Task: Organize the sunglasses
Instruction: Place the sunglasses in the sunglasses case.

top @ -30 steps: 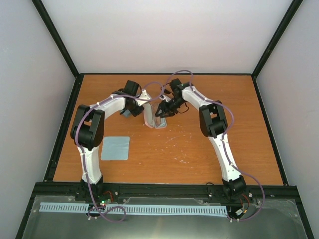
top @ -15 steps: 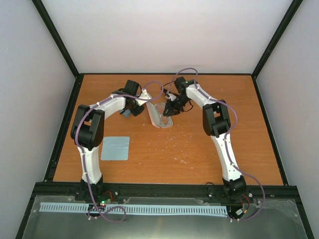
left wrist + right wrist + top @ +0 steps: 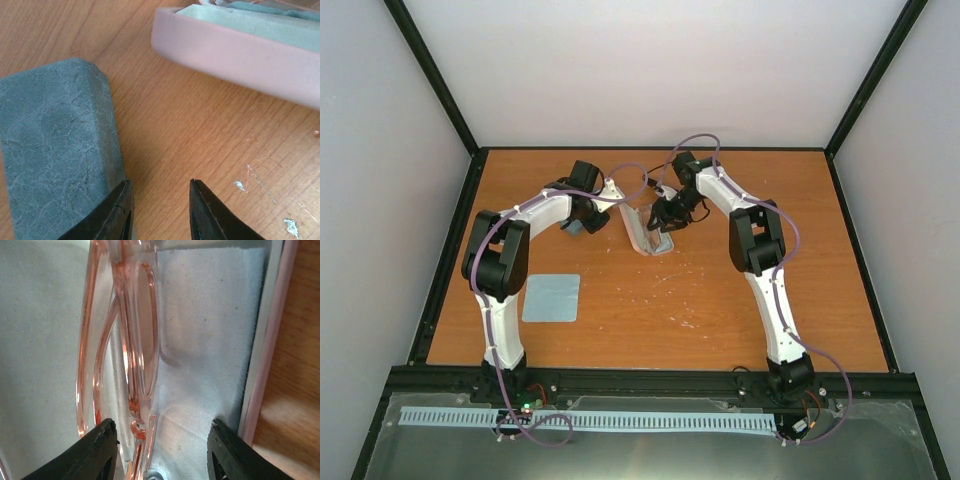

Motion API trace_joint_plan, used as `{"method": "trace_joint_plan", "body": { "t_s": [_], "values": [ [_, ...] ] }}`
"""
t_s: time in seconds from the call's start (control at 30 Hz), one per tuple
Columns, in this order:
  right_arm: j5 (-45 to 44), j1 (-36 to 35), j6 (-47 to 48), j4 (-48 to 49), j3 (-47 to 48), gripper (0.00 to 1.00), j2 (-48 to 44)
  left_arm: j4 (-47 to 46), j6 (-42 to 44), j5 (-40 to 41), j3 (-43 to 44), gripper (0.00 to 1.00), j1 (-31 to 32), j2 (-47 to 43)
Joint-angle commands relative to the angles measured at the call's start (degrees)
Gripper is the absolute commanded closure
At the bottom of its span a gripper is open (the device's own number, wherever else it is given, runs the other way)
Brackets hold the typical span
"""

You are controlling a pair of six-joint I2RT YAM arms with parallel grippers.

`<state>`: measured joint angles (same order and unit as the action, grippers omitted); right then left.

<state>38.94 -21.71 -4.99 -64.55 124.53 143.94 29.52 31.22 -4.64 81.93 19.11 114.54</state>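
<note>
The pale reddish-clear sunglasses [image 3: 135,340] lie folded inside the open pink case [image 3: 272,340], on its pale lining. My right gripper [image 3: 162,440] is open just above them, with the glasses' near end close to its left finger [image 3: 97,450]. In the top view the right gripper [image 3: 667,213] hangs over the pink case [image 3: 648,238]. My left gripper [image 3: 160,200] is open low over bare wood, with its left finger at the edge of the blue-grey case [image 3: 55,150]. The pink case [image 3: 240,45] lies just beyond it. The black sunglasses are out of view.
A light-blue square cloth [image 3: 551,297] lies on the table's left side near the left arm. The blue-grey case [image 3: 578,226] sits under the left wrist. Purple cables loop above both arms. Black frame rails border the wooden table [image 3: 720,300].
My right gripper has moved a little to the right and towards the back over the pink case, which has shifted slightly right. The left arm has not moved.
</note>
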Motion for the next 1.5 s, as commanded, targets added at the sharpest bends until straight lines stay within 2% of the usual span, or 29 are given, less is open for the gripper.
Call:
{"method": "trace_joint_plan", "body": {
  "t_s": [0.0,0.1,0.23,0.27,0.33,0.43,0.63,0.73,0.9,1.1,1.27,1.47],
  "values": [
    [-4.08,0.53,0.05,-1.37,0.23,0.51,-2.42,-0.68,-0.54,-0.94,2.51,0.69,-0.07,0.10],
    [-4.78,0.81,0.06,-1.58,0.20,0.53,-2.59,-0.50,-0.41,-0.83,2.79,0.69,-0.12,0.07],
    [-4.91,1.18,-0.34,-1.16,0.24,0.67,-3.15,-0.47,-0.25,-0.78,2.49,0.69,-0.07,-0.15],
    [-4.80,1.31,-0.44,-1.01,0.19,0.68,-3.36,-0.51,-0.20,-0.80,2.41,0.69,-0.06,-0.21],
    [-4.67,1.56,-0.62,-0.87,0.19,0.66,-3.55,-0.51,-0.31,-0.89,2.28,0.69,-0.08,-0.32],
    [-4.66,1.75,-0.67,-0.92,0.24,0.58,-4.00,-0.45,-0.30,-0.84,2.18,0.69,-0.04,-0.37],
    [-5.17,1.90,-0.54,-1.08,0.23,0.50,-4.88,-0.50,0.00,-0.85,2.22,0.69,-0.04,-0.41],
    [-5.31,1.85,-0.37,-1.34,0.23,0.50,-5.19,-0.43,0.08,-0.77,2.35,0.69,-0.04,-0.30],
    [-6.39,2.03,-0.43,-1.19,-0.02,0.68,-6.00,-0.43,0.06,-0.85,2.36,0.70,-0.04,-0.37],
    [-7.26,2.09,-0.50,-0.84,-0.33,0.81,-6.25,-0.38,-0.33,-1.09,2.20,0.70,0.32,-0.25],
    [-13.82,4.69,-4.42,3.76,-5.50,0.96,-8.41,-0.43,-1.11,-1.63,2.63,0.72,1.19,0.75],
    [-16.11,7.70,-6.13,6.76,-7.12,0.97,-8.14,-0.17,-3.07,-3.18,2.77,0.73,3.70,1.83]
  ]
}}
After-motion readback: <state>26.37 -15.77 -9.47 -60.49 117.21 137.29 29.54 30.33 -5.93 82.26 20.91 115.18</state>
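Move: The clear pinkish sunglasses lie folded and on edge in the open pink case, towards the hinge side of its tray. Their middle is about 2 cm ahead of my right hand, 1 cm to its left and 2 cm below. The black sunglasses are roughly 12 cm ahead and 3 cm right of that hand; the blue-grey case is some 17 cm to its left and 2 cm ahead. From my left hand the clear pair is about 12 cm right, level with it and 4 cm lower. I ease my right hand about 2 cm to the right within the tray, narrowing its fingers briefly and reopening them beside the clear sunglasses. Then I lift some 2 cm, shut the empty fingers and sweep right and a little forward, sinking, away over the tray's right rim to the bare table. My left hand holds still, empty, then starts edging right towards the pink case. ##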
